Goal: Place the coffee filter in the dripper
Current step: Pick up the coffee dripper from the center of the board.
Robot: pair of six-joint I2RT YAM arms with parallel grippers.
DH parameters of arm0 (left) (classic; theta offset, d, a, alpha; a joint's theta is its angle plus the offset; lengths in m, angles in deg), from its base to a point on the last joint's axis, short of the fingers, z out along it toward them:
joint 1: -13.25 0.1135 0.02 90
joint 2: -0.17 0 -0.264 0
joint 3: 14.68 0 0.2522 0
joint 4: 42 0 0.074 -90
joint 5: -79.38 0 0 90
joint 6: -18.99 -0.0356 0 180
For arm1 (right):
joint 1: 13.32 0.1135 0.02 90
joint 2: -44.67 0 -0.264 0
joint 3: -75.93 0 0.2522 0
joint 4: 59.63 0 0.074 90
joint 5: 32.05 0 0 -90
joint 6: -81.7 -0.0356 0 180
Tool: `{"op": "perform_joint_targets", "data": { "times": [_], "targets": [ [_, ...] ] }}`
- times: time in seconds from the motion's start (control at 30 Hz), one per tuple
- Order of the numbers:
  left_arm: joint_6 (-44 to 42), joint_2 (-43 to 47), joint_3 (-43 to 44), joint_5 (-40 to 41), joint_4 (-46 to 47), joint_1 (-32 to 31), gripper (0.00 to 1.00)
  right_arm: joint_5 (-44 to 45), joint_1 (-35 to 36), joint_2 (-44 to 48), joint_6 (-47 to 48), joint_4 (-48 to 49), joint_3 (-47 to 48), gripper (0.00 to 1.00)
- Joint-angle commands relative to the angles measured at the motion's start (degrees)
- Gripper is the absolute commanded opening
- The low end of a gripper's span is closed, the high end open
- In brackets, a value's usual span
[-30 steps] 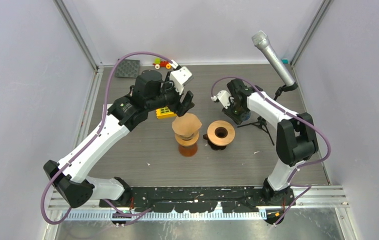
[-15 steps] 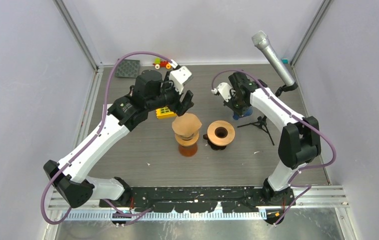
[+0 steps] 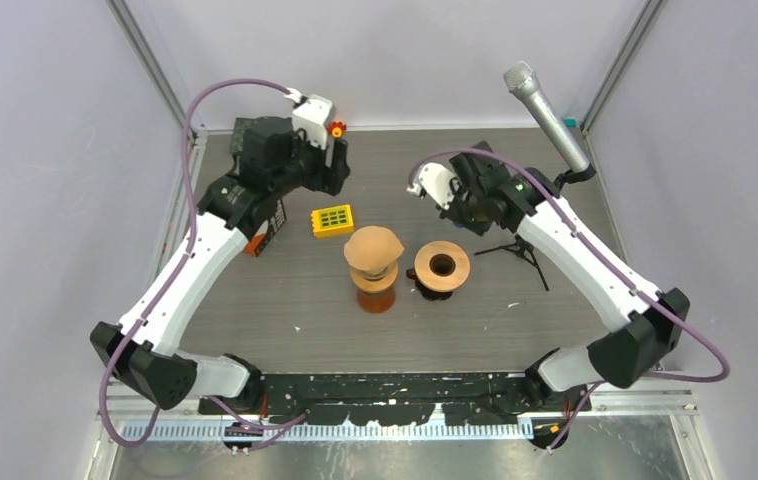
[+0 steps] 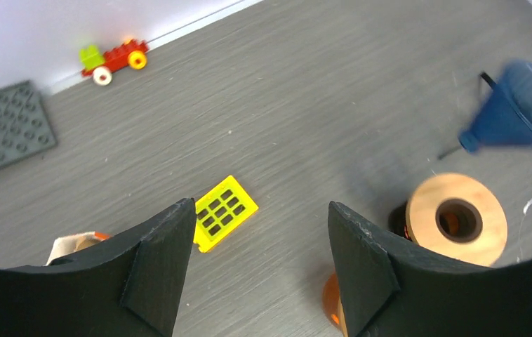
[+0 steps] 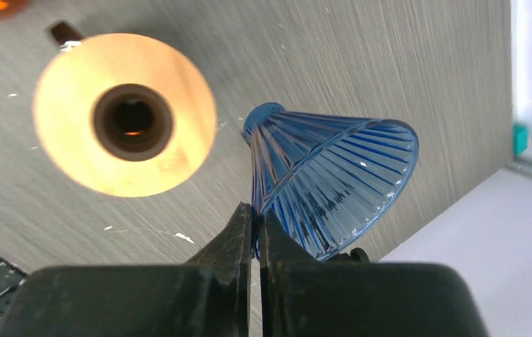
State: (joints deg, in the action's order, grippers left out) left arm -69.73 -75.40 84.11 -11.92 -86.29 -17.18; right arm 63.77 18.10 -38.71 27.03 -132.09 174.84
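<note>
The brown paper coffee filter (image 3: 373, 247) sits like a cap on an orange-brown stand (image 3: 376, 292) at the table's middle. My right gripper (image 5: 256, 214) is shut on the rim of the blue ribbed dripper (image 5: 333, 175), which hangs tilted above the table just behind a round wooden ring (image 5: 126, 116). In the top view the right gripper (image 3: 470, 205) is behind and right of the ring (image 3: 442, 265). My left gripper (image 4: 260, 232) is open and holds nothing. It hovers at the back left (image 3: 333, 170), well away from the filter. The left wrist view also catches the dripper (image 4: 519, 112).
A yellow grid piece (image 3: 333, 218) lies behind and left of the filter. A microphone (image 3: 545, 105) on a small tripod (image 3: 520, 250) stands at the right. A grey studded plate (image 4: 7, 126) and a toy car (image 4: 112, 56) lie by the back wall. An orange item (image 3: 253, 245) lies under the left arm.
The right gripper closed on the dripper and carried it up and slightly left. The left arm drew back from above the filter to the back left, still open.
</note>
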Motion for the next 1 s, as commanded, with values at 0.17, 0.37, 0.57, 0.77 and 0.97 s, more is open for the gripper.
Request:
{"op": "perform_joint_targets", "data": {
  "times": [0.17,0.37,0.57,0.77,0.97],
  "targets": [
    [9.2,-1.7,3.1,-6.4,-0.1,7.5,0.71,7.3,14.9,7.5,-0.9,-6.5,-3.4,0.01],
    [9.5,-2.1,2.4,-7.5,0.4,7.5,0.71,9.1,19.5,6.8,-1.5,-6.6,-6.6,0.0],
    [9.3,-2.9,2.5,-7.9,0.8,7.5,0.71,11.2,21.7,5.2,-1.4,-4.7,-8.7,0.01],
    [9.4,-3.4,2.0,-9.3,1.1,7.5,0.71,11.6,22.9,3.7,-1.5,-3.6,-8.8,0.01],
    [9.4,-3.5,1.5,-10.7,1.5,7.5,0.71,12.0,23.7,1.8,-1.7,-2.7,-9.9,0.01]
  ]
}}
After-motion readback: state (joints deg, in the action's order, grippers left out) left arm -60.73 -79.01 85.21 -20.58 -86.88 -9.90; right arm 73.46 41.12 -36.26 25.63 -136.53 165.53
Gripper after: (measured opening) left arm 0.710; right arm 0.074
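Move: The right hand already holds the blue dripper by its wall. The wooden ring on the brown mug lies about 3 cm back, 7 cm to its left and 11 cm below. The carafe with the filter-lined dripper stands some 13 cm to the left of the ring and level with it; the mic stand's tripod is roughly 6 cm ahead of the hand, 12 cm to its right and 19 cm below. From the left hand the ring is around 7 cm back, 19 cm right and 24 cm below. Keeping its pinch on the blue dripper, the right hand swings back about 9 cm and some 5 cm left towards the wooden ring, first rising slightly, then sinking to about 4 cm below where it began. Its wrist turns some 15 degrees counter-clockwise while the hand's left side dips. The empty left hand, fingers still open, finishes a short swing forward and left, then eases down slightly. ##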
